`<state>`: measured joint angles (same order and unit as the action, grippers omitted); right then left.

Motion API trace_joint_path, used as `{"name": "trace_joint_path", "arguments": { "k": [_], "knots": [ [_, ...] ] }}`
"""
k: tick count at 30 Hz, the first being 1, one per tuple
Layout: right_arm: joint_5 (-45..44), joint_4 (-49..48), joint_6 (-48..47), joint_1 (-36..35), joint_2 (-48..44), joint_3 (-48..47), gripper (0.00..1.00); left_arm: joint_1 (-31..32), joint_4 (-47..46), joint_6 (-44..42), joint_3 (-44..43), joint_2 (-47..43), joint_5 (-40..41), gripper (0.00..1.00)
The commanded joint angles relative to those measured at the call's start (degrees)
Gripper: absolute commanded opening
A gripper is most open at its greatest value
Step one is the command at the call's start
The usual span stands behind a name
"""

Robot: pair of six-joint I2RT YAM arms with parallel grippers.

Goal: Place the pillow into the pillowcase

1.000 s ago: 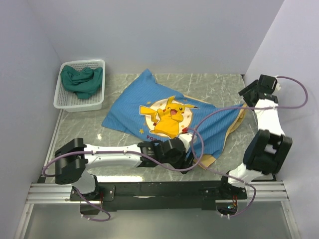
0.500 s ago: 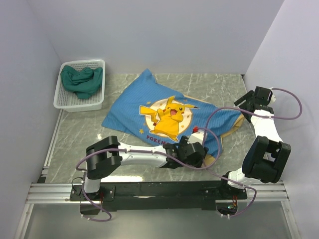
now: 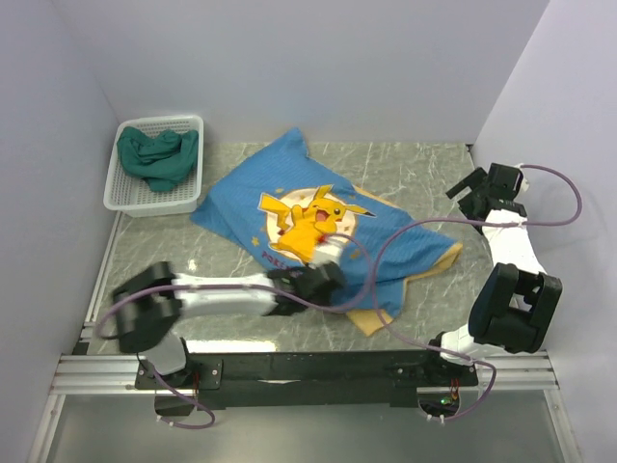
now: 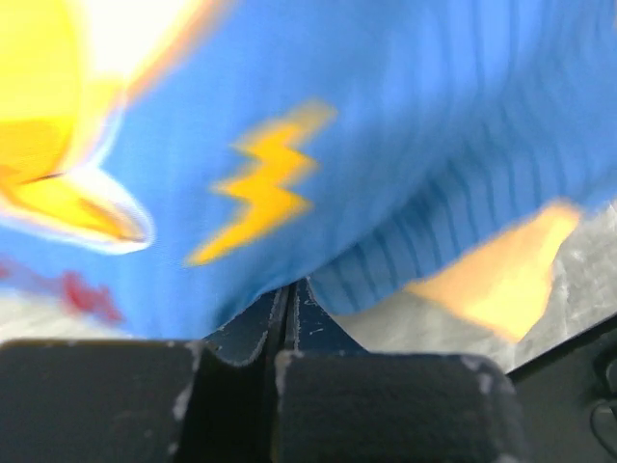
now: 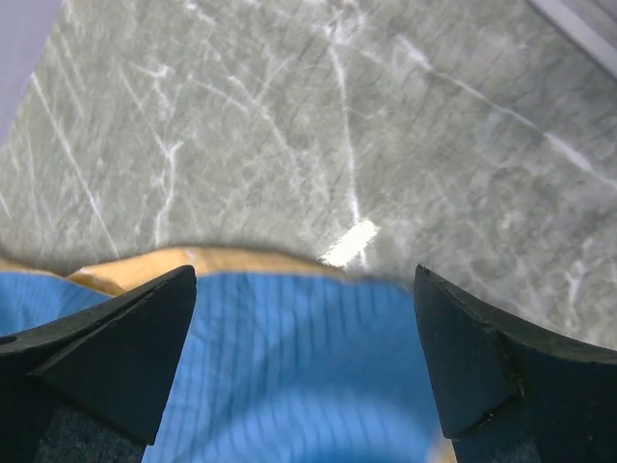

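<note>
The pillowcase (image 3: 289, 183) lies crumpled across the middle of the marble table, blue striped side up, with the yellow cartoon print showing. Its mustard inside shows at the near right hem. The pillow is hidden or out of view. My left gripper (image 3: 323, 280) is at the case's near edge. In the left wrist view the gripper (image 4: 289, 294) has its jaws pressed together, with the blue pillowcase (image 4: 405, 116) draped over the tips. My right gripper (image 3: 472, 193) is open and empty, hovering just right of the case. In the right wrist view the gripper (image 5: 304, 280) is above the case's blue corner (image 5: 289, 367).
A white basket (image 3: 189, 123) holding a green cloth (image 3: 154, 159) stands at the back left. Walls close in the table at the left, back and right. Purple cables loop over the case from both arms. A metal rail (image 3: 289, 371) runs along the near edge.
My left gripper has moved left and back, dragging the pillowcase with it. The case's right end has pulled away from the right gripper. The right arm has hardly moved.
</note>
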<state>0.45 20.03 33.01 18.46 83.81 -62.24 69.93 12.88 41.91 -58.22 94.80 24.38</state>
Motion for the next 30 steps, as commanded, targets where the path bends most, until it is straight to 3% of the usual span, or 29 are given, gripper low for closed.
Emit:
{"name": "trace_joint_path", "arguments": {
  "k": [1, 3, 6, 8, 10, 12, 15, 21, 26, 30],
  "knots": [
    [0.43, -2.19, -0.76, -2.46, 0.13, -0.34, 1.0, -11.1, 0.39, 2.74, 7.4, -14.44, -2.76, 0.01],
    [3.92, -3.24, -0.76, -3.6, -0.75, 1.5, 0.99, -13.49, 1.52, 2.39, 9.08, -17.01, -3.81, 0.01],
    [1.41, -3.24, -1.72, -7.46, -3.47, 4.57, 0.99, -16.75, 2.14, 1.69, 9.88, -21.05, -7.23, 0.01],
    [1.13, -4.03, -1.73, -9.74, -4.62, 7.3, 0.99, -16.5, 0.92, -0.24, 10.4, -24.3, -10.3, 0.18],
    [2.09, -5.0, -1.81, -12.2, -5.76, 9.67, 0.97, -15.27, 0.03, -2.35, 10.58, -25.72, -15.49, 0.45],
    [1.58, -5.26, -2.08, -16.68, -5.59, 10.82, 0.92, -12.12, 3.61, -3.32, 8.83, -25.11, -11.93, 0.55],
    [-0.36, -7.02, -2.08, -20.72, -5.94, 14.33, 0.83, -4.13, 6.62, -0.97, 7.42, -21.87, -8.13, 0.57],
    [-0.98, -10.89, -1.73, -21.01, -4.89, 19.61, 0.67, 0.11, -0.83, 4.05, 8.74, -11.59, -5.75, 0.53],
    [-0.8, -11.77, -1.99, -21.01, -4.36, 20.67, 0.66, 0.12, -5.59, 4.23, 1.55, -1.83, -1.55, 0.57],
    [-1.77, -11.24, -2.52, -20.92, -4.09, 20.23, 0.67, 0.03, -5.24, 4.4, -3.39, 6.17, -0.48, 0.66]
  ]
}}
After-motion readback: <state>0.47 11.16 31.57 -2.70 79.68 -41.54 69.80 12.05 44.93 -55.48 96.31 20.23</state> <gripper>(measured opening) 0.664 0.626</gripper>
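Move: Shut on the pillowcase's near edge, the left hand has the middle of the Pikachu print about 16 cm ahead and 7 cm to its left; the yellow flap lies some 6 cm back and 7 cm to its right, about 4 cm lower. From the empty right hand, the pillowcase's right end lies about 8 cm back, 5 cm left and 11 cm below, with the print's middle 3 cm back and 34 cm left. Dragging the held edge left and forward, the left hand sweeps some 10 cm left while rising and turning counter-clockwise, then opens, lets go, loops back and sinks open-fingered over the yellow flap. The right hand swings left about 15 cm, sinking and drawing back, turns some 20 degrees counter-clockwise and partly narrows its fingers above the pillowcase's right end. ##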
